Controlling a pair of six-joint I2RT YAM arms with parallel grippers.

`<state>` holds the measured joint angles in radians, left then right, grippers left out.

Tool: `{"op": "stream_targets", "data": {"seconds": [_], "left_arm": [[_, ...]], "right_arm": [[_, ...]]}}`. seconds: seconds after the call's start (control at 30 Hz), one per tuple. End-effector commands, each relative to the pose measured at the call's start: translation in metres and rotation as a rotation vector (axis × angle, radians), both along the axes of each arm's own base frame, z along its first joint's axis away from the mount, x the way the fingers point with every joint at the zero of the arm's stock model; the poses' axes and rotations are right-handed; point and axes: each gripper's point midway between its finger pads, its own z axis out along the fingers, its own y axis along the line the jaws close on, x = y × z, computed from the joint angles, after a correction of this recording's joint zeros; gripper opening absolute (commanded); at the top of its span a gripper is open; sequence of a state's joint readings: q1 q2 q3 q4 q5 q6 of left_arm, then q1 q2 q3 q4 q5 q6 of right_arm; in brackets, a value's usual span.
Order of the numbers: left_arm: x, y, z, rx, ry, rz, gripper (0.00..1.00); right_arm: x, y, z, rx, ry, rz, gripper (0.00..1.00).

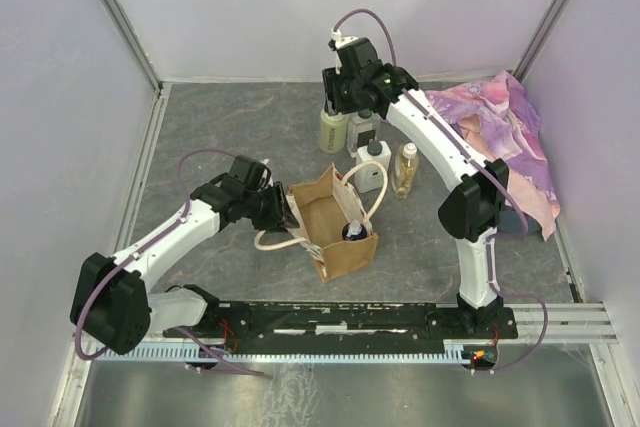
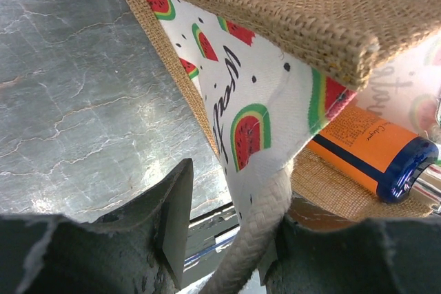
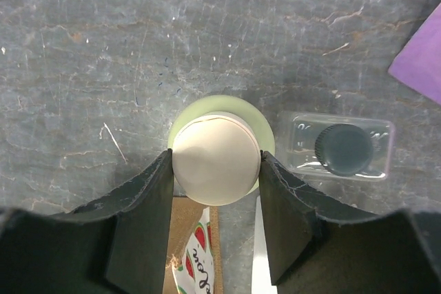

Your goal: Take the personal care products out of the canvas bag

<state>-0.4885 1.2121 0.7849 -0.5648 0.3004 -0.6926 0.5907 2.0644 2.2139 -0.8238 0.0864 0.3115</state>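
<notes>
The canvas bag [image 1: 335,232] stands open mid-table, its watermelon panel [image 2: 262,101] close to the left wrist camera. My left gripper [image 1: 278,209] is at its left rim, shut with the cream rope handle [image 2: 255,239] and the panel's edge between its fingers. Inside the bag lies an orange blue-topped bottle [image 2: 365,146], seen from above as a dark top [image 1: 353,231]. My right gripper [image 1: 345,107] is at the back, shut on the cap of the pale cream-capped bottle [image 3: 216,158], which is held upright just above the table. Beside it stands the boxy dark-capped bottle [image 3: 342,148].
A white bottle [image 1: 372,167] and a slim clear yellowish bottle [image 1: 405,169] stand just behind the bag. A purple-pink floral cloth [image 1: 500,137] lies crumpled at the back right. White walls close in the table on three sides.
</notes>
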Motion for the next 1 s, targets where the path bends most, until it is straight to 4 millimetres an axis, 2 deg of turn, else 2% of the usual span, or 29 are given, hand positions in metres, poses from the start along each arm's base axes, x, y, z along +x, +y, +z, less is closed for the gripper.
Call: {"op": "stream_targets", "data": {"seconds": [0.0,0.23,0.37,0.4,0.47,0.53,0.63,0.73,0.83,0.9,0.97], "left_arm": [[0.008,-0.008,0.009,-0.032,-0.020,-0.015,0.03],[0.006,-0.009,0.005,-0.038,-0.008,-0.012,0.03],[0.005,-0.008,0.006,-0.043,-0.010,-0.007,0.03],[0.005,-0.008,0.006,-0.042,-0.010,-0.007,0.03],[0.005,-0.009,0.007,-0.044,-0.009,-0.006,0.03],[0.005,-0.009,0.007,-0.046,-0.009,-0.006,0.03],[0.006,-0.009,0.009,-0.046,-0.015,-0.003,0.03],[0.005,-0.007,0.009,-0.040,-0.015,0.001,0.03],[0.004,-0.006,0.010,-0.041,-0.020,0.006,0.03],[0.004,-0.007,0.011,-0.049,-0.020,0.009,0.03],[0.004,-0.007,0.011,-0.049,-0.019,0.007,0.03]], "right_arm": [[0.012,0.024,0.039,0.162,-0.130,0.035,0.39],[0.005,0.025,-0.006,0.143,-0.068,0.039,0.39],[0.000,0.021,-0.020,0.124,-0.053,0.044,0.41],[-0.002,0.019,-0.023,0.119,-0.048,0.043,0.46],[-0.004,0.017,-0.025,0.111,-0.045,0.041,0.66],[-0.008,0.013,-0.019,0.111,-0.054,0.036,0.78],[-0.021,0.005,0.003,0.117,-0.092,0.041,0.81],[-0.060,0.000,0.042,0.104,-0.150,0.096,0.81],[-0.113,-0.007,0.072,0.089,-0.178,0.168,0.81],[-0.147,-0.006,0.079,0.084,-0.168,0.234,0.80],[-0.178,-0.003,0.073,0.068,-0.117,0.314,0.80]]}}
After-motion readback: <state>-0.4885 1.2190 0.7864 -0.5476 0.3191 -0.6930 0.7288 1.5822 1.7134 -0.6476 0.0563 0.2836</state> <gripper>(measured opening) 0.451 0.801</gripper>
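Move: The green bottle hangs by its lid in my right hand; its spot on the table lies about 20 cm below, some 1 cm back and 1 cm left. The clear bottle stands about 3 cm ahead and 8 cm right of my right hand, the white bottle 5 cm back and 8 cm right, and the canvas bag about 19 cm back. From my left hand, the spot is roughly 20 cm ahead and 10 cm right. I lower the green bottle almost straight down by about 9 cm beside the clear bottle, fingers tipping slightly downward, then open my right fingers and let go of its lid. I lift clear by some 14 cm, drawing back about 10 cm towards the bag as I rise. My left hand keeps its hold at the bag's left side. ##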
